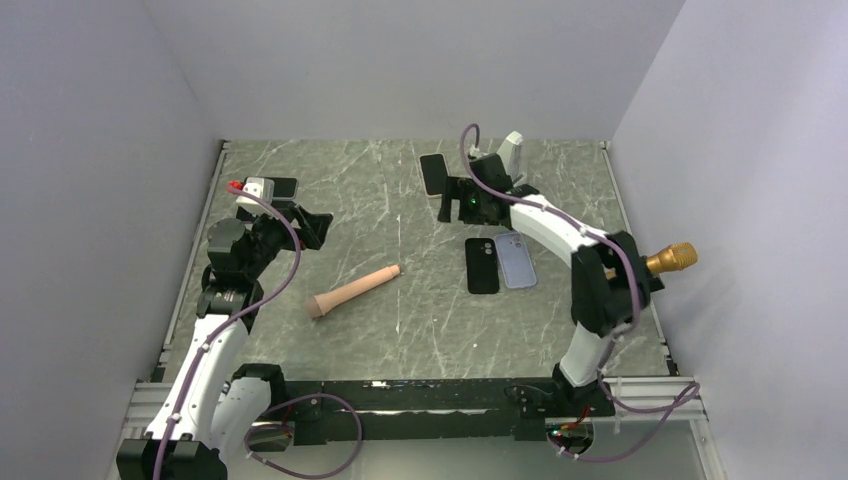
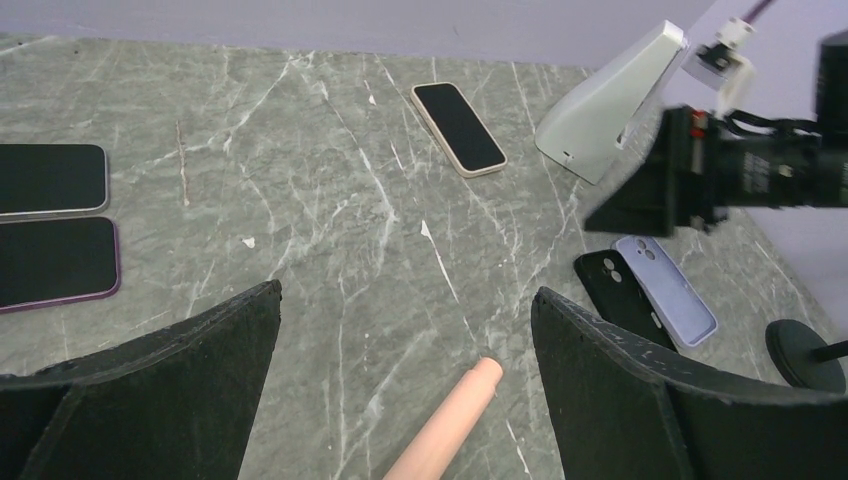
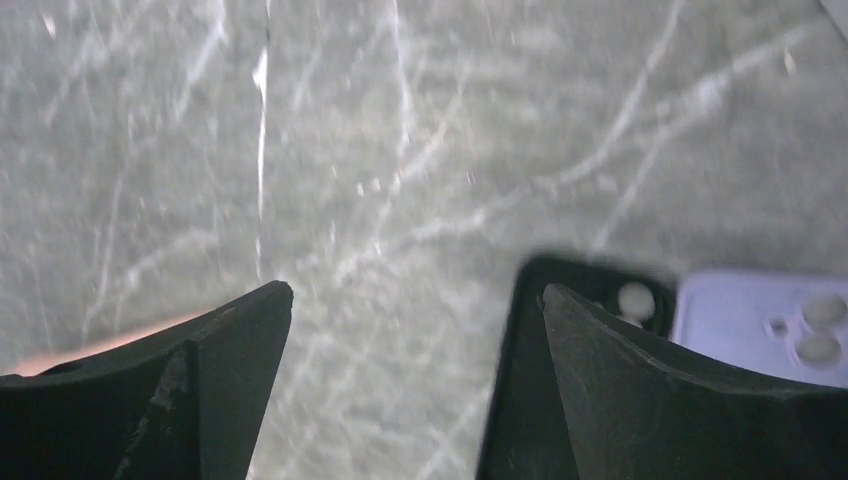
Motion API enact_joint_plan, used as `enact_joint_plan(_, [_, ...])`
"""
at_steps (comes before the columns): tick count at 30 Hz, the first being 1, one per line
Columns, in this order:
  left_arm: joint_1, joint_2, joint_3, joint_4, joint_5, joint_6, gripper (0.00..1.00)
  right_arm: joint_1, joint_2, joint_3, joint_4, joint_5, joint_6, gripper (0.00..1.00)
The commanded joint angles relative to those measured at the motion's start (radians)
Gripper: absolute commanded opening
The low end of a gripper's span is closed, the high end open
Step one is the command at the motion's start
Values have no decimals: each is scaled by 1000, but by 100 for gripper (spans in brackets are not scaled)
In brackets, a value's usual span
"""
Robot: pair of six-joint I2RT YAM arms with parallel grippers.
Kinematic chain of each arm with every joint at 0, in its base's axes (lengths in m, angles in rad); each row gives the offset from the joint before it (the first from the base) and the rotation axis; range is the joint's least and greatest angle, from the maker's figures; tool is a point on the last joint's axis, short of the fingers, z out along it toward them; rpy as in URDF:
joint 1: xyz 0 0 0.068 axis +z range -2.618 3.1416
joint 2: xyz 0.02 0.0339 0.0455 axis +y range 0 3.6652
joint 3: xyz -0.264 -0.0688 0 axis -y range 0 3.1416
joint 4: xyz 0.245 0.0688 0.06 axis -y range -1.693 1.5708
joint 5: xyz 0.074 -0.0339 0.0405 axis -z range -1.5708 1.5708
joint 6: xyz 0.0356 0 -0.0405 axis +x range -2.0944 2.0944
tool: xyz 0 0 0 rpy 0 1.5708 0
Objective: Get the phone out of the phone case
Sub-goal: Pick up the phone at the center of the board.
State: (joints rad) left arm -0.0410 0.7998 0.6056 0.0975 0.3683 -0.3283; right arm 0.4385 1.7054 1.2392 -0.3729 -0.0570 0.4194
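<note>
A phone in a beige case (image 1: 434, 173) (image 2: 458, 127) lies screen up at the back of the table. My right gripper (image 1: 460, 200) (image 3: 415, 295) hovers just near of it, open, with nothing between its fingers. Below it lie an empty black case (image 1: 482, 265) (image 2: 612, 288) (image 3: 590, 285) and an empty lavender case (image 1: 515, 259) (image 2: 665, 290) (image 3: 765, 320), backs down, side by side. My left gripper (image 1: 308, 225) (image 2: 407, 290) is open and empty over the left side of the table.
A pink tapered stick (image 1: 353, 291) (image 2: 445, 425) lies mid-table, just under my left gripper. Two phones (image 2: 50, 178) (image 2: 55, 260) lie screen up at the far left. A gold-headed object on a black stand (image 1: 672, 258) sits at the right edge. Walls enclose the table.
</note>
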Motion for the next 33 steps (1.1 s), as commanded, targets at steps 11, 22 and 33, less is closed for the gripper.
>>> enact_joint_plan(11, [-6,-32,14,31,14,6,98,-14,557,536,126,98,127,100])
enact_joint_plan(22, [-8,-33,12,44,36,-13,98,-18,756,797,-87,220,165,100])
enact_joint_plan(33, [-8,-34,11,54,49,-20,98,-3,891,1018,-175,102,-50,100])
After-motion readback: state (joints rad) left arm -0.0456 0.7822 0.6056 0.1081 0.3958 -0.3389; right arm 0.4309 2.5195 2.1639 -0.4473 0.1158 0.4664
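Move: The phone with the pale rim lies about 22 cm ahead of the right hand, 6 cm to its left and 10 cm below. From that same hand, the white stand is some 19 cm ahead and 11 cm to the right. The empty black case lies 8 cm back and 3 cm right, the lavender case 7 cm back and 11 cm right. From the left hand, the phone is roughly 29 cm ahead, 25 cm right and 25 cm below. Heading for the pale-rimmed phone, the right hand sweeps about 19 cm forward and 5 cm left, sinking some 7 cm, nearly all of that early on. It then eases in low over the phone's near end, turned roughly 10 degrees clockwise, fingers staying wide open with one towards each long side. Any touch on the rim can't be made out. ##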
